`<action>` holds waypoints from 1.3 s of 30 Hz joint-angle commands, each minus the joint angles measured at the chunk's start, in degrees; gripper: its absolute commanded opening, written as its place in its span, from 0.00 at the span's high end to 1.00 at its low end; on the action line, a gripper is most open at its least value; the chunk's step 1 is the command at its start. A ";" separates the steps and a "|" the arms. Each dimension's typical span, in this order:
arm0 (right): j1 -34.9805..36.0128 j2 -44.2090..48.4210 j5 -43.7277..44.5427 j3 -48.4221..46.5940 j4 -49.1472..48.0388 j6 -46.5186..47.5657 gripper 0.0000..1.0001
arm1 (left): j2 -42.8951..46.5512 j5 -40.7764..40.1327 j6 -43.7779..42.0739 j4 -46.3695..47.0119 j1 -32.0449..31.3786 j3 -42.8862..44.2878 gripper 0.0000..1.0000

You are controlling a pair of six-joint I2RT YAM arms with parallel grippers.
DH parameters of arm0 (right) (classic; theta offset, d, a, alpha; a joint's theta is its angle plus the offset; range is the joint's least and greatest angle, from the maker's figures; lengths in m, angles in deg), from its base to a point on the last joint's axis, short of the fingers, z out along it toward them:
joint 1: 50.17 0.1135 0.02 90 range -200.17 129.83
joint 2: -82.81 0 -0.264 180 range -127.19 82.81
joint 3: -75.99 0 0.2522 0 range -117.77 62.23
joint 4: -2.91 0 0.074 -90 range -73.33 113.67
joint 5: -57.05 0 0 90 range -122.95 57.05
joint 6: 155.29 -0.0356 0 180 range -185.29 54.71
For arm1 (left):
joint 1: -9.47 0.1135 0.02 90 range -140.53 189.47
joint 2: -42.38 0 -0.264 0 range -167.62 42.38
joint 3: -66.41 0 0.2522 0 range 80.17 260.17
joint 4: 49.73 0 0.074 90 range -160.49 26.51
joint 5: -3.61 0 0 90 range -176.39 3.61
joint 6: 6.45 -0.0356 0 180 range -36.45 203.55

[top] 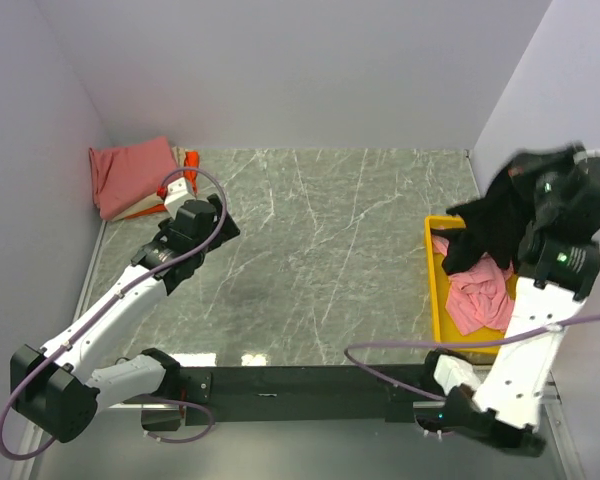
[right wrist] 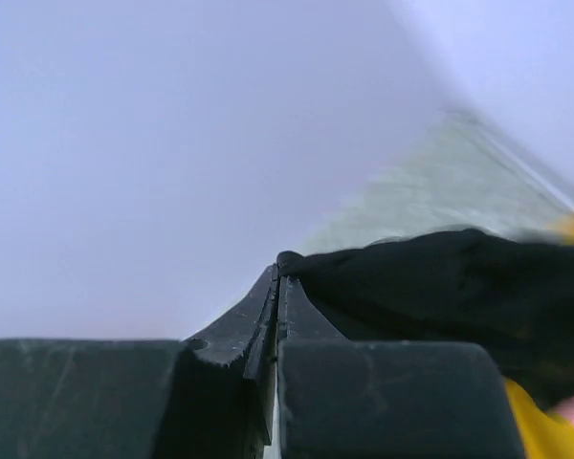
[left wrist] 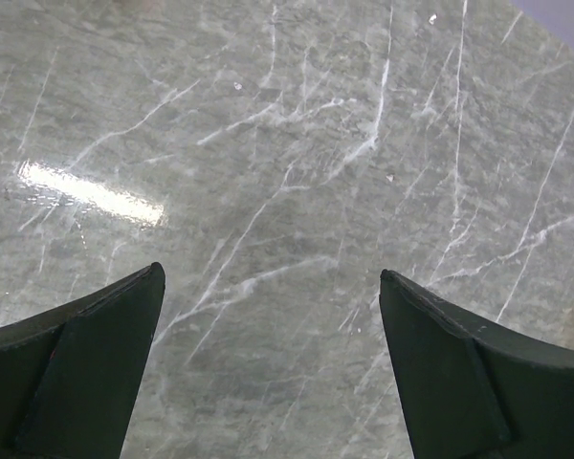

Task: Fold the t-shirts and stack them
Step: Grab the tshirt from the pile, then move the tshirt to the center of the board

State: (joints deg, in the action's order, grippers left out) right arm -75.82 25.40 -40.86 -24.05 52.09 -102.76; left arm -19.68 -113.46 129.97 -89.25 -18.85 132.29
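Note:
A black t-shirt [top: 485, 228] hangs bunched above the yellow bin [top: 435, 292], pinched at the tips of my right gripper [top: 525, 175], which is raised at the far right. In the right wrist view the jaws of the right gripper [right wrist: 279, 273] are shut, with the black t-shirt [right wrist: 440, 287] trailing off to the right. A crumpled pink t-shirt [top: 478, 297] lies in the bin. A folded dusty-red t-shirt [top: 130, 175] tops a stack in the back left corner, with orange cloth [top: 191, 160] at its edge. My left gripper [top: 176, 193] is beside that stack; it [left wrist: 271, 277] is wide open over bare marble.
The grey marble table [top: 320, 240] is walled on the left, back and right. The yellow bin stands against the right wall. A black rail [top: 300, 382] joins the arm bases at the near edge, with purple cables looping from both arms.

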 commanded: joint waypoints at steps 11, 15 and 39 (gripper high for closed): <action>46.73 -43.02 -13.51 -59.42 6.70 15.67 1.00 | 3.88 0.96 12.03 -10.53 10.55 -0.61 0.01; 54.11 -41.92 -13.55 -54.46 2.03 18.92 1.00 | 6.16 -0.26 15.89 -15.89 13.02 -2.02 0.01; 38.13 -20.99 -0.27 28.98 -6.85 16.29 1.00 | -12.69 19.68 6.24 6.14 14.43 -1.41 0.01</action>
State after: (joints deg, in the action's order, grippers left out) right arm -37.79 2.25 -42.60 7.56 49.10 -86.63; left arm -26.20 -102.00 140.13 -93.27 -4.55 128.40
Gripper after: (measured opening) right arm 0.007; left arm 0.994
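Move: The right gripper already holds the black t-shirt, hanging high over the yellow box, whose middle is about 6 cm back and 41 cm below; the pink t-shirt in it lies some 8 cm back, 1 cm left. The bare middle of the table, where the black t-shirt goes, is roughly 35 cm left, level with the hand, 42 cm down. From the open left gripper, that spot lies about 17 cm right, 3 cm back and 17 cm below. Keep the right gripper shut on the black t-shirt and swing it left almost 40 cm, arcing up and forward off the box, then bring it back right by nearly half and down, some 35 cm below its start, tipping the fingers down about 50 degrees. Clear the open left gripper 9 cm left and slightly back, then return it partway, sinking. ##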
